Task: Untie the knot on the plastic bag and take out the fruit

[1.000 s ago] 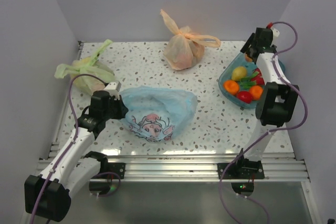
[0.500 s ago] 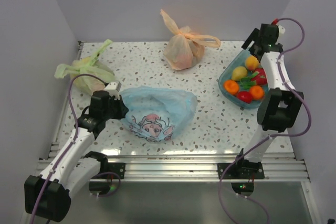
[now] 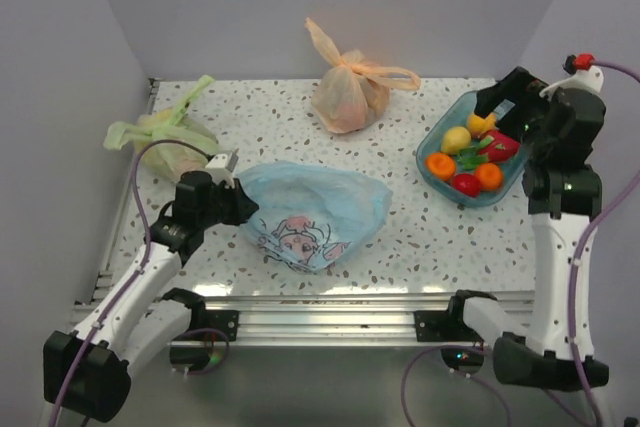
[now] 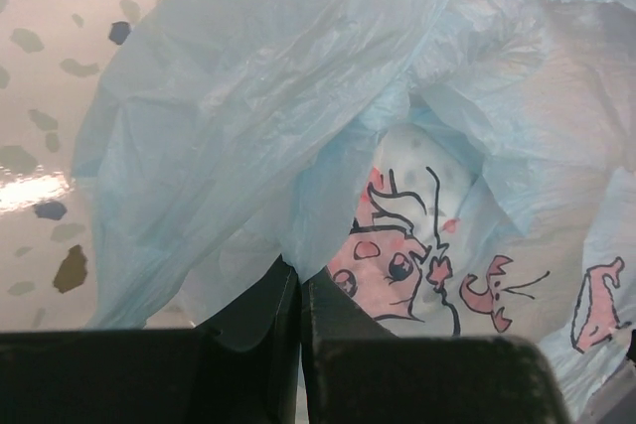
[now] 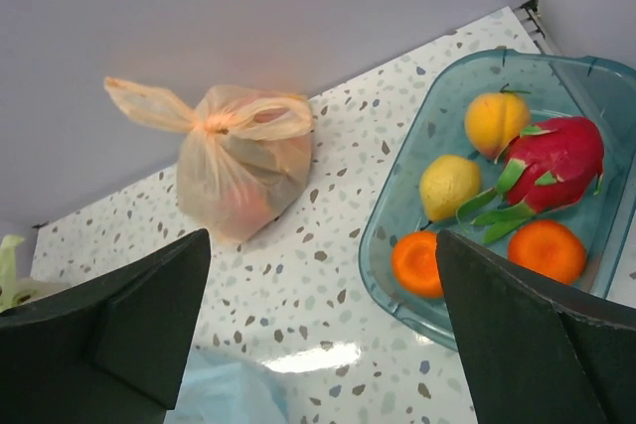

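Note:
The light blue plastic bag (image 3: 318,209) with its pink cartoon print lies slack on the table's middle left. My left gripper (image 3: 238,206) is shut on a fold at the bag's left edge; in the left wrist view the film (image 4: 298,96) rises from between the pressed-together fingers (image 4: 248,335). No knot shows. The fruit (image 3: 470,152) lies in a blue tray (image 3: 432,173) at the right: an orange (image 5: 495,121), a yellow one (image 5: 449,186), a red one with green leaves (image 5: 556,151). My right gripper (image 3: 497,112) hangs open and empty high up, short of the tray's near side.
A knotted orange bag (image 3: 348,92) stands at the back centre, also in the right wrist view as the orange bag (image 5: 238,176). A green bag (image 3: 160,137) lies at the back left. Grey walls close the table on three sides.
My right arm has lifted and swung back to the right of the tray, and its jaws have opened wide. The blue bag has shifted slightly right and flattened under my left gripper's pull.

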Motion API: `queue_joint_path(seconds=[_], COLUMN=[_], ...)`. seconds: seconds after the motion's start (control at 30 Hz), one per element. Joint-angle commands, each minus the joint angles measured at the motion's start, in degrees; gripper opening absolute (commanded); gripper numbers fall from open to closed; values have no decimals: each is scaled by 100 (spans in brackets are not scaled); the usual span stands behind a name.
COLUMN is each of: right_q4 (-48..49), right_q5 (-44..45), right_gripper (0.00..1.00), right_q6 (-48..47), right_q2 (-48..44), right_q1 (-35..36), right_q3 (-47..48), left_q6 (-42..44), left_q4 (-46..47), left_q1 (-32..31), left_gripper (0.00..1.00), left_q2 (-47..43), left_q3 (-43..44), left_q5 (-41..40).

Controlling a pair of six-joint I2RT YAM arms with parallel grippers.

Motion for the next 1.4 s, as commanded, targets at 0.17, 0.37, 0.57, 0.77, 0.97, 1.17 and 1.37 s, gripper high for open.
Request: queue_joint_path(seconds=[0.17, 0.37, 0.57, 0.77, 0.97, 1.17, 1.37], right_q4=[-436, -708, -1113, -1069, -1034, -744, -524], right_q5=[-445, -77, 696, 1303, 1602, 1857, 1901], right_gripper=[99, 99, 99, 99, 99, 99, 99], right_q6=[-414, -827, -968, -1108, -1196, -1512, -1697], right_q2=[-1459, -2266, -2821, -3445, -4157, -5140, -5590], right_q1=[877, 1484, 1827, 2021, 2100, 2091, 2100], right_q3=[-909, -1560, -1508, -1639, -2139, -2825, -3274], left_q6=[-560, -727, -710, -411, -121, -147, -252], left_q4=[230, -525, -1606, -2310, -2275, -2073, -1871], left_q1=[-1225, -1244, -1244, -1235, -1235, -1235, -1235], left_gripper=[22, 81, 100, 100, 100, 100, 100], left_q2=[102, -688, -1479, -2068, -2991, -4045, -4714], left_q3=[576, 576, 1287, 2069, 2158, 1702, 1280], left_q5=[-408, -856, -1330, -2542, -3737, -4494, -4855])
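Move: Between the left fingers is already the near-left rim of the emptied blue plastic bag, whose middle lies about 15 cm to that hand's right, roughly 1 cm ahead and 10 cm below. The green bag sits some 19 cm ahead and 18 cm left of that hand. From the open, empty right hand the blue bag is about 35 cm left, 7 cm back and 37 cm below; the fruit-filled basket is 13 cm ahead, 7 cm right and 36 cm below. Drawing the pinched rim about 5 cm right and slightly back, the left hand opens wide and lets go, then swings left nearly 20 cm while climbing and backing away from the blue bag, its fingers tipping up and turning counter-clockwise. Meanwhile the open right hand withdraws some 20 cm back from above the basket, sinking a little, bowing left and returning as its fingers tilt up. ##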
